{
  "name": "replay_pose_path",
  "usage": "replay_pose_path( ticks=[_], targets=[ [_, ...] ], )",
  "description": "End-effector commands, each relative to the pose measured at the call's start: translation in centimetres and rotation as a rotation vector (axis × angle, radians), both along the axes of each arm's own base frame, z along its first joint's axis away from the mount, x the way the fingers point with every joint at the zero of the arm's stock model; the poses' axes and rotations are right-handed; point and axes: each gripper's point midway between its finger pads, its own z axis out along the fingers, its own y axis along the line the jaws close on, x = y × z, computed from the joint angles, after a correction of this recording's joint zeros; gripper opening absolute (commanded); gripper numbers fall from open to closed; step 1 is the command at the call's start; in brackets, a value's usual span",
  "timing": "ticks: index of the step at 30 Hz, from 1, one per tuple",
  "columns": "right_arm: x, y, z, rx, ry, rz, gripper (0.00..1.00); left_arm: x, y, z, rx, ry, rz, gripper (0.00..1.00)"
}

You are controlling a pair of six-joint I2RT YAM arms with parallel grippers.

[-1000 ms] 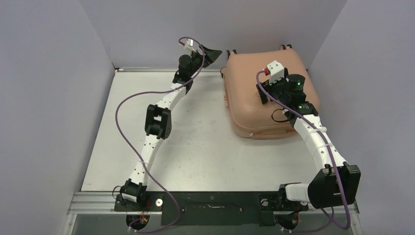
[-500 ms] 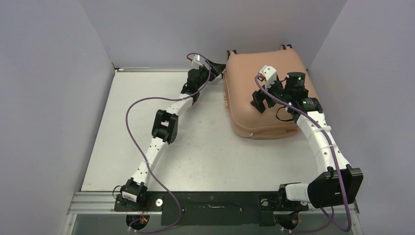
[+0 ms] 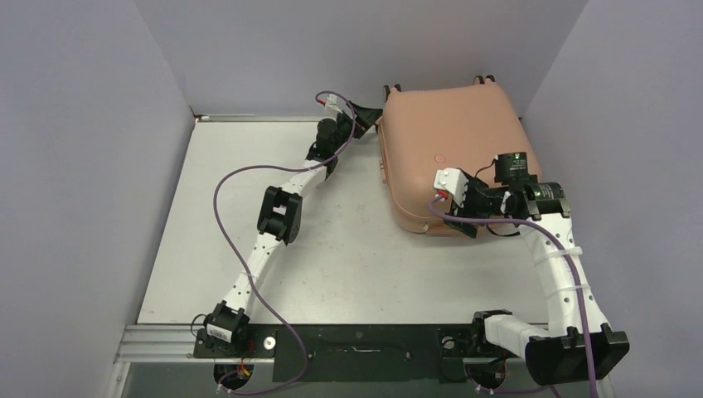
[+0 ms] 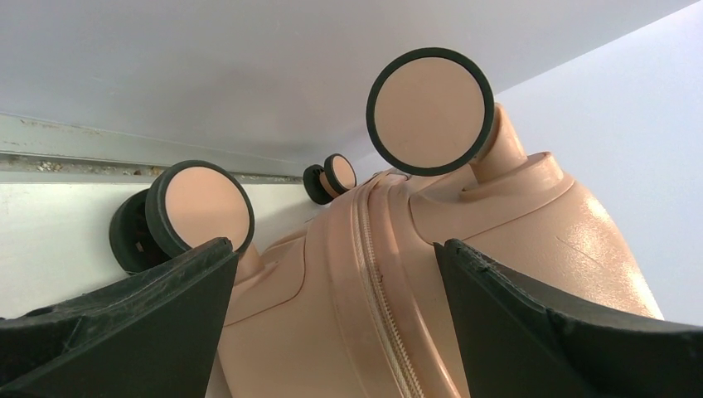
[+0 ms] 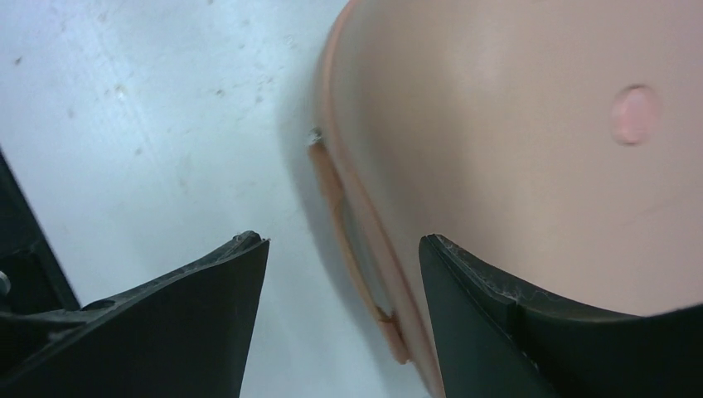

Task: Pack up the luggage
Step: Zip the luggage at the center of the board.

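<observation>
The luggage (image 3: 448,141) is a peach-pink hard-shell suitcase, lying flat with its lid down at the back right of the table. My left gripper (image 3: 370,112) is at its back left corner. In the left wrist view that gripper (image 4: 332,274) is wide open astride the zipper seam (image 4: 377,274), just below two black-tyred wheels (image 4: 429,110). My right gripper (image 3: 460,207) hangs at the near edge. In the right wrist view it (image 5: 341,245) is open, one finger over the table, the other over the lid (image 5: 514,124). The side handle (image 5: 348,240) lies between them, untouched.
The white table (image 3: 332,249) is boxed in by lilac walls; the right wall (image 3: 597,124) stands close to the suitcase. A metal rail (image 3: 365,340) with both arm bases runs along the near edge. Purple cables (image 3: 217,191) loop off each arm.
The right arm has swung off the lid's top down to the suitcase's near edge, its jaws narrowing a little. The left gripper came down to the suitcase's back corner, then held still.
</observation>
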Motion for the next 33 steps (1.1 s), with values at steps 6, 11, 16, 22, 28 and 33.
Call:
replay_pose_path(
  ticks=[6, 11, 16, 22, 28, 33],
  targets=[
    [-1.9, -1.7, -9.0, -0.161, 0.025, 0.027, 0.65, -4.6, -2.7, 6.3, -0.007, -0.134, -0.216, 0.96],
    [0.5, -2.5, -12.1, -0.238, -0.093, -0.015, 0.64, -5.0, -0.5, 8.0, 0.019, -0.145, -0.254, 0.96],
    [2.7, -3.3, -14.0, -0.283, -0.205, -0.066, 0.62, -5.8, 4.4, 9.5, 0.049, -0.15, -0.286, 0.96],
    [3.4, -3.9, -15.8, -0.324, -0.285, -0.085, 0.62, -6.5, 12.6, 8.8, 0.166, -0.109, -0.221, 0.96],
    [2.3, -3.4, -18.3, -0.34, -0.232, -0.02, 0.45, -7.5, 21.3, 7.2, 0.296, -0.018, -0.105, 0.96],
    [1.2, -2.2, -19.8, -0.33, -0.172, 0.072, 0.33, -9.5, 28.4, 8.9, 0.31, -0.012, -0.004, 0.96]
  ],
)
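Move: The luggage's handle, on its near side, lies about 19 cm below the right hand, roughly 2 cm ahead and 6 cm to its right. Beside the handle's left end hangs the zipper pull, some 3 cm ahead of this hand, 1 cm to its left and 17 cm below. The luggage's middle is around 20 cm ahead and 6 cm to the right, 15 cm down. From the left hand the handle is about 34 cm back, 18 cm right and 7 cm below. Lower the right gripper about 19 cm to the luggage's near side, swinging back some 4 cm first, then forward again while easing right. Tip its fingers steeper, some 25 degrees in all, and near the bottom close them from well open to about a third, around the handle. Meanwhile take the open left gripper back, then some 25 cm left, away from the luggage's rear left corner, dipping slightly before it rises. ##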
